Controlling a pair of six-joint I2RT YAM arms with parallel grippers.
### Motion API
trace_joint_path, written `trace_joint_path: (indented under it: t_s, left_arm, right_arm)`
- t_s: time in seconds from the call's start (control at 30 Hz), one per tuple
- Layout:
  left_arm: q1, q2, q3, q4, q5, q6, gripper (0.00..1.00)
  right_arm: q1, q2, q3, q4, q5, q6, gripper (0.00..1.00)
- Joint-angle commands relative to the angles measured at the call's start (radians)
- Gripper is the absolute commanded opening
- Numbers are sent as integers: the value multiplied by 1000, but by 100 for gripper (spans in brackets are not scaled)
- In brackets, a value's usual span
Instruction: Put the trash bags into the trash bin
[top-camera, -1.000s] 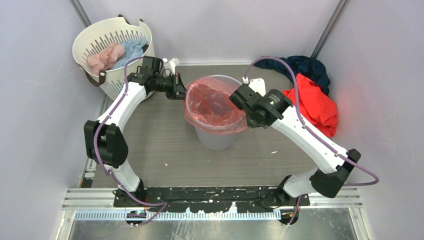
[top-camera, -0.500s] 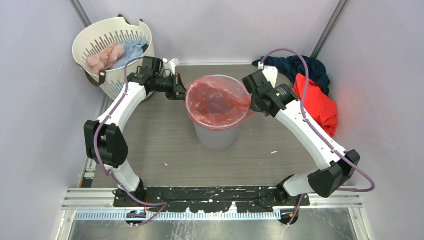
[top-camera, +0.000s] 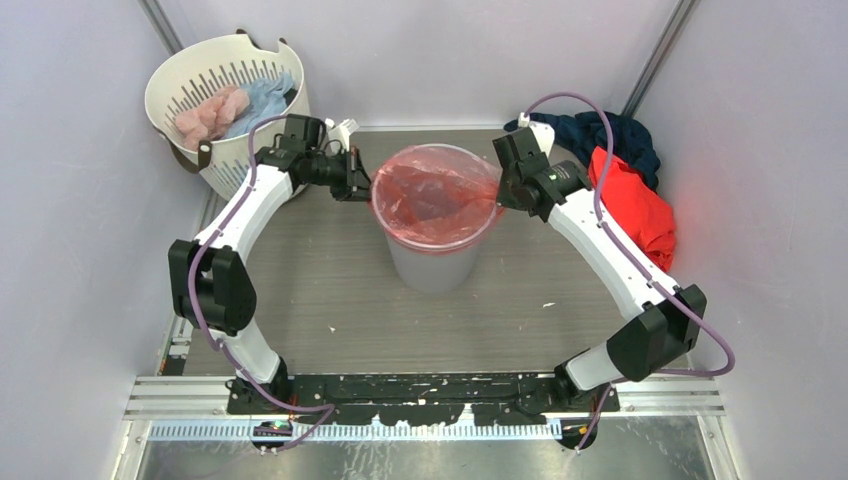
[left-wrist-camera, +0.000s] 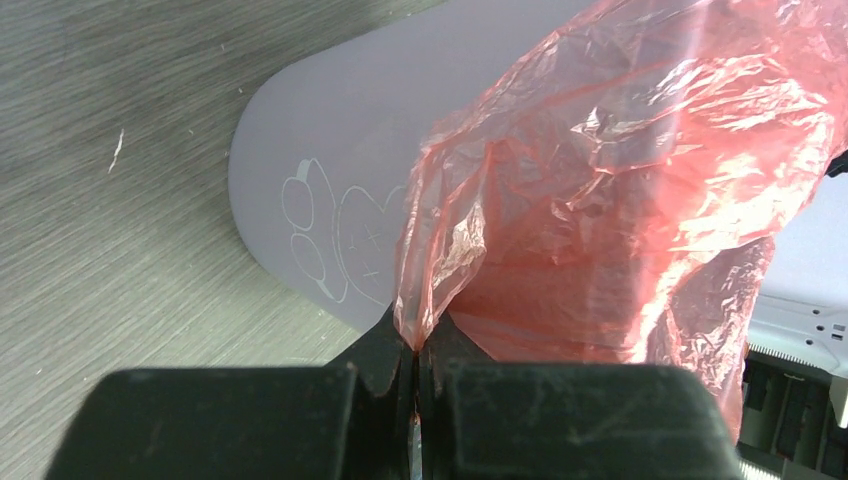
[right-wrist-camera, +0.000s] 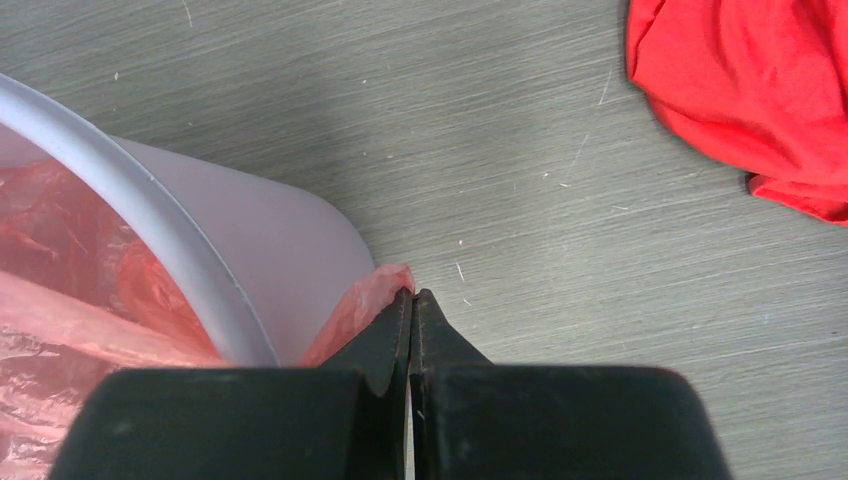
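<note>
The translucent red-pink trash bag (top-camera: 432, 200) lies inside the light grey round trash bin (top-camera: 432, 268), its mouth spread over the rim. My left gripper (top-camera: 366, 186) is shut on the bag's left edge just outside the rim; the left wrist view shows the film (left-wrist-camera: 600, 190) pinched between the jaws (left-wrist-camera: 414, 345) beside the bin wall (left-wrist-camera: 330, 200). My right gripper (top-camera: 499, 195) is shut on the bag's right edge; the right wrist view shows a fold of film (right-wrist-camera: 365, 300) pinched at the tips (right-wrist-camera: 412, 296), outside the bin rim (right-wrist-camera: 150, 220).
A white slotted laundry basket (top-camera: 200, 140) with pink and blue cloths stands at the back left, close behind my left arm. A red-orange garment (top-camera: 635, 205) and a dark blue cloth (top-camera: 600, 135) lie at the back right, by my right arm. Walls close in on both sides.
My right gripper has moved from over the bin's front right to outside its right rim, pulling the bag edge outward over the rim. The left gripper has kept its hold in place.
</note>
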Motion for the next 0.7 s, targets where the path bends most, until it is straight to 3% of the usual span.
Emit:
trace_joint_path:
  t_s: [0.0, 0.67]
  left_arm:
    - [-11, 0, -26, 32, 25, 22, 0]
    - [-12, -49, -135, 74, 44, 7, 0]
  right_arm:
    - [10, 0, -52, 100, -76, 17, 1]
    - [65, -197, -311, 107, -240, 87, 1]
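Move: The trash bin, with the pinched trash bag's mouth around its top, stands between the hands: its middle is about 13 cm right of the left hand and 13 cm left of the right hand, roughly level with both fore and aft and some 12 cm below. The laundry basket is about 27 cm left of the left hand and 17 cm farther out. The red cloth lies roughly 32 cm right of the right hand, 15 cm ahead, 22 cm below. The trash bag's edge, still pinched at both sides just outside the bin's rim, is drawn down over it: the left hand sinks about 4 cm, easing back slightly, while the right hand first holds its height, then pulls back and down about 4 cm each, drifting some 2 cm left with a slight roll. Both grippers stay shut. ##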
